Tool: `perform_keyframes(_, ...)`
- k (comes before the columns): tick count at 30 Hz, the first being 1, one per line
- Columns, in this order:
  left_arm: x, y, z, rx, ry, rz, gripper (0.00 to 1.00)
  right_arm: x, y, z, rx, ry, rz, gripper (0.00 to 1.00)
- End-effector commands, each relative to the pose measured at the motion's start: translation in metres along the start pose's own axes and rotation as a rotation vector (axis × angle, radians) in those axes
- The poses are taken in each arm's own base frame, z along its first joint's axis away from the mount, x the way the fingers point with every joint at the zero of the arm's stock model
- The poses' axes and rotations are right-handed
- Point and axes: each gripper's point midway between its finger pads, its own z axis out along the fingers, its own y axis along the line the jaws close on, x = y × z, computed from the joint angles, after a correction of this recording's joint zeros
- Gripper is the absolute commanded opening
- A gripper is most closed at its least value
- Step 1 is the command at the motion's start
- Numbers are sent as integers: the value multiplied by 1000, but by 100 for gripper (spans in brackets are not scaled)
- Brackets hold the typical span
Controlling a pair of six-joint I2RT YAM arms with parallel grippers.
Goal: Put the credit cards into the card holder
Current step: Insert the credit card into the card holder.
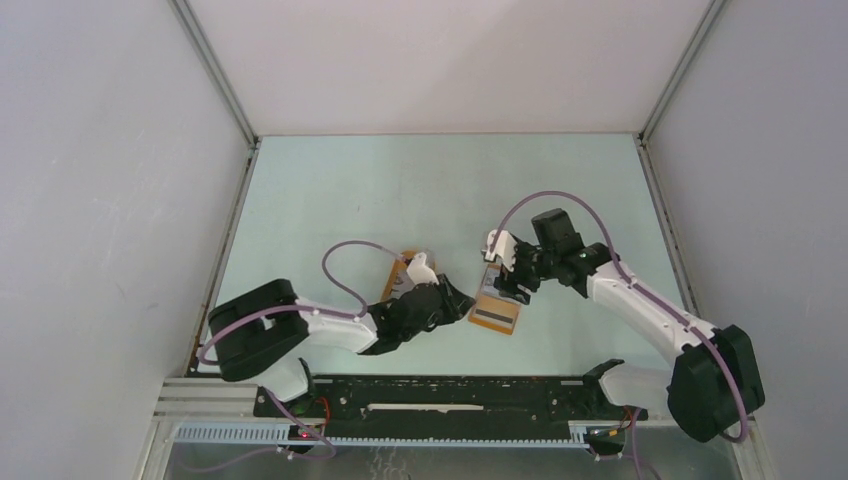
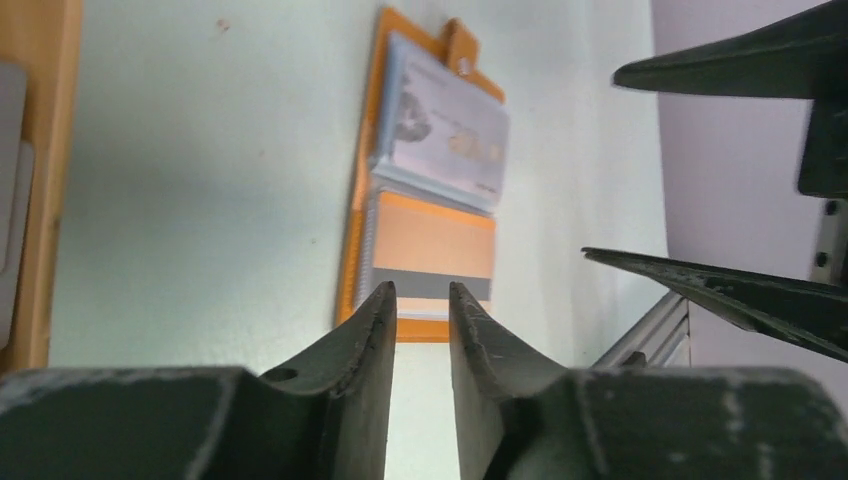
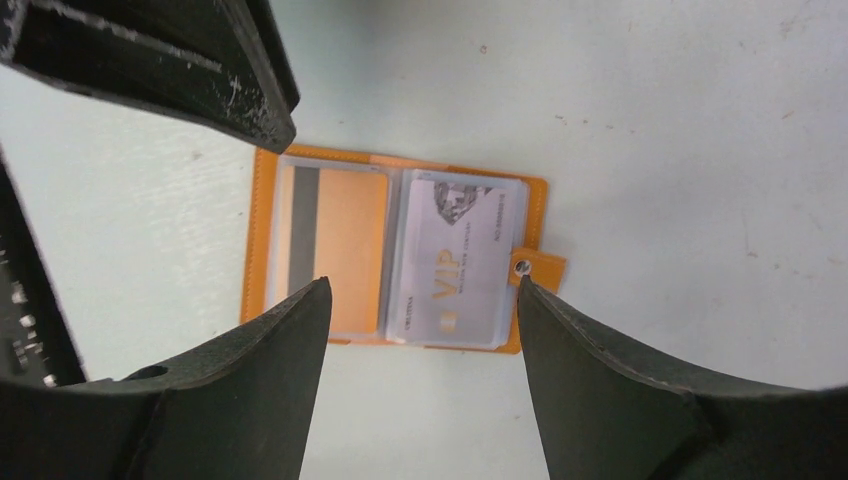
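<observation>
The orange card holder (image 1: 497, 316) lies open on the table. It also shows in the right wrist view (image 3: 262, 240) and in the left wrist view (image 2: 354, 230). One clear slot holds a pale card marked VIP (image 3: 455, 260), also seen in the left wrist view (image 2: 445, 135). The other slot holds an orange card with a grey stripe (image 3: 340, 245). My right gripper (image 3: 420, 285) hangs wide open and empty just above the holder. My left gripper (image 2: 422, 290) is low beside the holder, its jaws a narrow gap apart with nothing between them. More pale grey cards (image 2: 8, 160) lie at the left edge of the left wrist view.
An orange rimmed tray (image 1: 398, 275) sits left of the card holder, under my left wrist, and its rim shows in the left wrist view (image 2: 45, 150). The right gripper's fingers (image 2: 740, 55) reach in close to my left gripper. White walls enclose the table.
</observation>
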Motion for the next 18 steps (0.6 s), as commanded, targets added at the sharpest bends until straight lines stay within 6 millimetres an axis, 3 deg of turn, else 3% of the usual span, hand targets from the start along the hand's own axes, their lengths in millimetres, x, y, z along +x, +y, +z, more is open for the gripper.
perform_keyframes(1, -27, -37, -13, 102, -53, 193, 34, -20, 16, -21, -82, -106, 15, 77)
perform_keyframes(5, -46, -64, -31, 196, -99, 329, 39, -26, 15, -28, -88, -140, 66, 77)
perform_keyframes(11, -85, -87, -61, 244, -227, 525, 47, -25, 8, -34, -113, -141, 180, 78)
perform_keyframes(14, -103, -90, -71, 230, -291, 609, 60, -25, 11, -37, -155, -153, 210, 77)
perform_keyframes(18, -118, -83, -75, 173, -349, 689, 87, -20, 36, -39, -259, -202, 72, 76)
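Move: From my left hand the open card holder lies about 5 cm to the right, 2 cm ahead and 5 cm below. The orange tray stands some 12 cm to this hand's left and 3 cm ahead, also about 5 cm lower. For my right hand the card holder is almost underneath: roughly 3 cm left, 1 cm back and 8 cm below. Already clear of the card holder, I lift my left hand about 13 cm away from it, drifting some 3 cm left late on. I tip the wrist up roughly 35 degrees until the fingers point almost level, and spread them from slightly open to wide. My right hand, fingers still open, backs off more gently, up about 3 cm and back 2, tilting a little. ##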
